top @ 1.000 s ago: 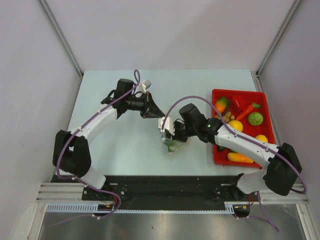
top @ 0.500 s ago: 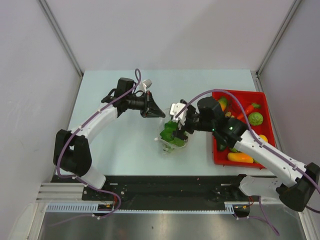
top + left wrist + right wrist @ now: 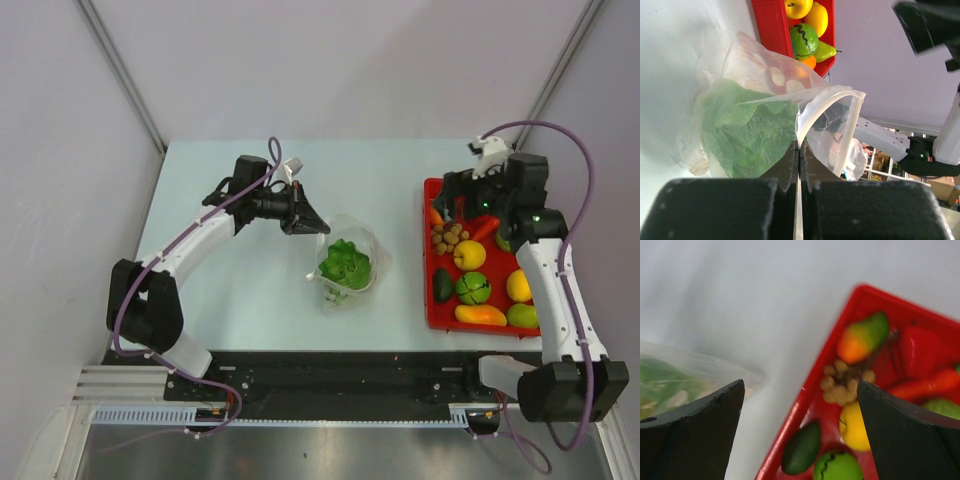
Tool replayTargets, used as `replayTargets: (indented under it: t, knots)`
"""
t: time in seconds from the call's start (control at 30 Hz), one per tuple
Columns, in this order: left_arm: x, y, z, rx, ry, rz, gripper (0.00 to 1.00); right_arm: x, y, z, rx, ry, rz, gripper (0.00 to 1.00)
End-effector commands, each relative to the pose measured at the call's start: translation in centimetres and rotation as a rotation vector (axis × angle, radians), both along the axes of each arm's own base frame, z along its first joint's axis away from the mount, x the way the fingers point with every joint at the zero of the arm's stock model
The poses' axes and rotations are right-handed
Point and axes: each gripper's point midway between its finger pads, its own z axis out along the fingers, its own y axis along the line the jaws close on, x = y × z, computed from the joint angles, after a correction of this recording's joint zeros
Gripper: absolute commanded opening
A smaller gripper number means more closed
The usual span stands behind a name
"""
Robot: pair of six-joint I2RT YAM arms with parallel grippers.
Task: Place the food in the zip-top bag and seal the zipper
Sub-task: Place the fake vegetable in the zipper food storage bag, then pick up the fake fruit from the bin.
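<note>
The clear zip-top bag (image 3: 350,262) lies on the table with its mouth held up and open. Green lettuce (image 3: 345,265) sits inside it. My left gripper (image 3: 312,224) is shut on the bag's upper rim. In the left wrist view the fingers (image 3: 790,160) pinch the plastic, the lettuce (image 3: 747,130) shows through the bag (image 3: 775,75), and the pale zipper (image 3: 852,125) curves round the mouth. My right gripper (image 3: 452,196) hangs open and empty over the far left end of the red tray (image 3: 430,300); its own view has the gripper (image 3: 800,384) above the tray's rim.
The tray (image 3: 805,410) holds more food: a yellow fruit (image 3: 855,427), a dark green piece (image 3: 802,447), a cluster of brown nuts (image 3: 845,382), an orange-green fruit (image 3: 862,337) and red pieces (image 3: 917,350). The tray (image 3: 771,25) stands right of the bag.
My right gripper opened and left the lettuce in the bag, then swung up and right to the tray. The left gripper kept its hold on the bag's rim.
</note>
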Motion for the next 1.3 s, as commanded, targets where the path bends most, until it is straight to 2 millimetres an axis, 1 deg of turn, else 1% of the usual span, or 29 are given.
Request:
replayTargets:
  t: [0.0,0.07,0.1,0.17,0.23,0.27,0.33,0.4,0.43,0.5,0.53,0.6,0.73,0.83,0.87,0.9,0.97,1.03,1.07,1.13,1.17,1.23,1.27]
  knots:
    - [0.1,0.1,3.0,-0.030,-0.127,-0.002,0.00,-0.5,-5.5,-3.5,0.062,0.212,-0.139,1.00]
    - [0.2,0.1,3.0,-0.022,-0.146,0.001,0.00,0.0,-8.2,-4.5,0.023,0.234,-0.201,1.00]
    - [0.2,0.2,2.8,-0.014,-0.139,0.002,0.00,0.4,-9.0,-5.6,0.010,0.268,-0.208,1.00]
    - [0.3,0.4,2.8,0.007,-0.164,-0.003,0.00,0.3,-10.6,-7.1,-0.051,0.306,-0.206,1.00]
    - [0.5,0.6,2.4,0.028,-0.180,0.005,0.00,0.3,-11.3,-9.4,-0.097,0.371,-0.172,1.00]
    - [0.6,0.6,2.1,0.034,-0.178,0.010,0.00,-0.3,-11.2,-10.2,-0.104,0.412,-0.154,1.00]
    - [0.6,0.7,2.1,0.034,-0.174,0.022,0.00,-0.7,-10.7,-11.8,-0.124,0.469,-0.102,1.00]
    - [0.5,0.8,2.1,0.039,-0.185,0.024,0.00,-0.6,-10.5,-12.8,-0.162,0.506,-0.099,1.00]
    - [0.5,1.0,1.6,0.053,-0.193,0.025,0.00,-0.7,-10.5,-13.6,-0.168,0.534,-0.104,1.00]
    - [0.2,1.0,1.0,0.057,-0.169,0.016,0.00,-0.7,-10.5,-14.2,-0.152,0.568,-0.123,1.00]
    - [0.2,0.9,0.7,0.057,-0.154,0.014,0.00,-0.7,-10.5,-14.9,-0.147,0.592,-0.122,1.00]
    - [0.2,0.9,0.6,0.053,-0.154,0.016,0.00,-0.8,-10.8,-15.5,-0.170,0.606,-0.118,1.00]
    - [0.4,0.8,0.7,0.054,-0.161,0.014,0.00,-0.8,-11.9,-17.9,-0.228,0.674,-0.130,1.00]
    - [0.5,0.8,0.6,0.057,-0.158,0.013,0.00,-0.4,-12.5,-18.8,-0.248,0.684,-0.147,1.00]
    - [0.6,0.8,0.5,0.058,-0.154,0.013,0.00,-0.2,-12.6,-19.5,-0.254,0.694,-0.149,1.00]
    - [0.6,0.8,0.4,0.059,-0.153,0.012,0.00,0.2,-12.7,-19.7,-0.261,0.686,-0.152,1.00]
    - [0.5,0.8,0.2,0.063,-0.147,0.009,0.00,0.3,-12.5,-20.7,-0.268,0.711,-0.140,1.00]
    - [0.6,0.8,0.1,0.065,-0.148,0.008,0.00,0.1,-12.5,-21.2,-0.266,0.729,-0.129,1.00]
    - [0.5,0.8,0.2,0.064,-0.149,0.005,0.00,-0.2,-12.3,-21.5,-0.254,0.740,-0.120,0.97]
    - [0.5,0.8,0.2,0.067,-0.146,0.005,0.00,-0.4,-12.3,-21.4,-0.238,0.745,-0.115,0.92]
    - [0.5,0.8,0.2,0.065,-0.149,0.004,0.00,-0.5,-12.4,-21.2,-0.222,0.744,-0.117,0.81]
    - [0.5,0.8,0.1,0.067,-0.145,0.003,0.00,-1.0,-12.4,-20.5,-0.214,0.742,-0.111,0.67]
    - [0.5,0.8,0.1,0.066,-0.146,0.002,0.00,-1.2,-12.4,-20.3,-0.209,0.743,-0.113,0.54]
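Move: The round yellow fruit lies in the red tray about 22 cm below the right hand, some 12 cm to its right and 1 cm back. Of that fruit, the brown fruit cluster sits 6 cm left and 4 cm farther out, the avocado 7 cm left and 7 cm nearer, the small watermelon 8 cm nearer and 1 cm right, all about as low. From the left hand the yellow fruit is roughly 37 cm right, 3 cm ahead, 17 cm down. The empty right hand swings back over the tray, fast to its right by some 11 cm while already sinking, then drops almost straight down onto the round yellow fruit, about 22 cm lower in all, the wrist tipping the fingers some 45 degrees further downward. The fingers stay wide open on the way and only at the bottom start to close, the pads coming against the fruit's two sides, while the left hand keeps its pinch on the bag's rim. ##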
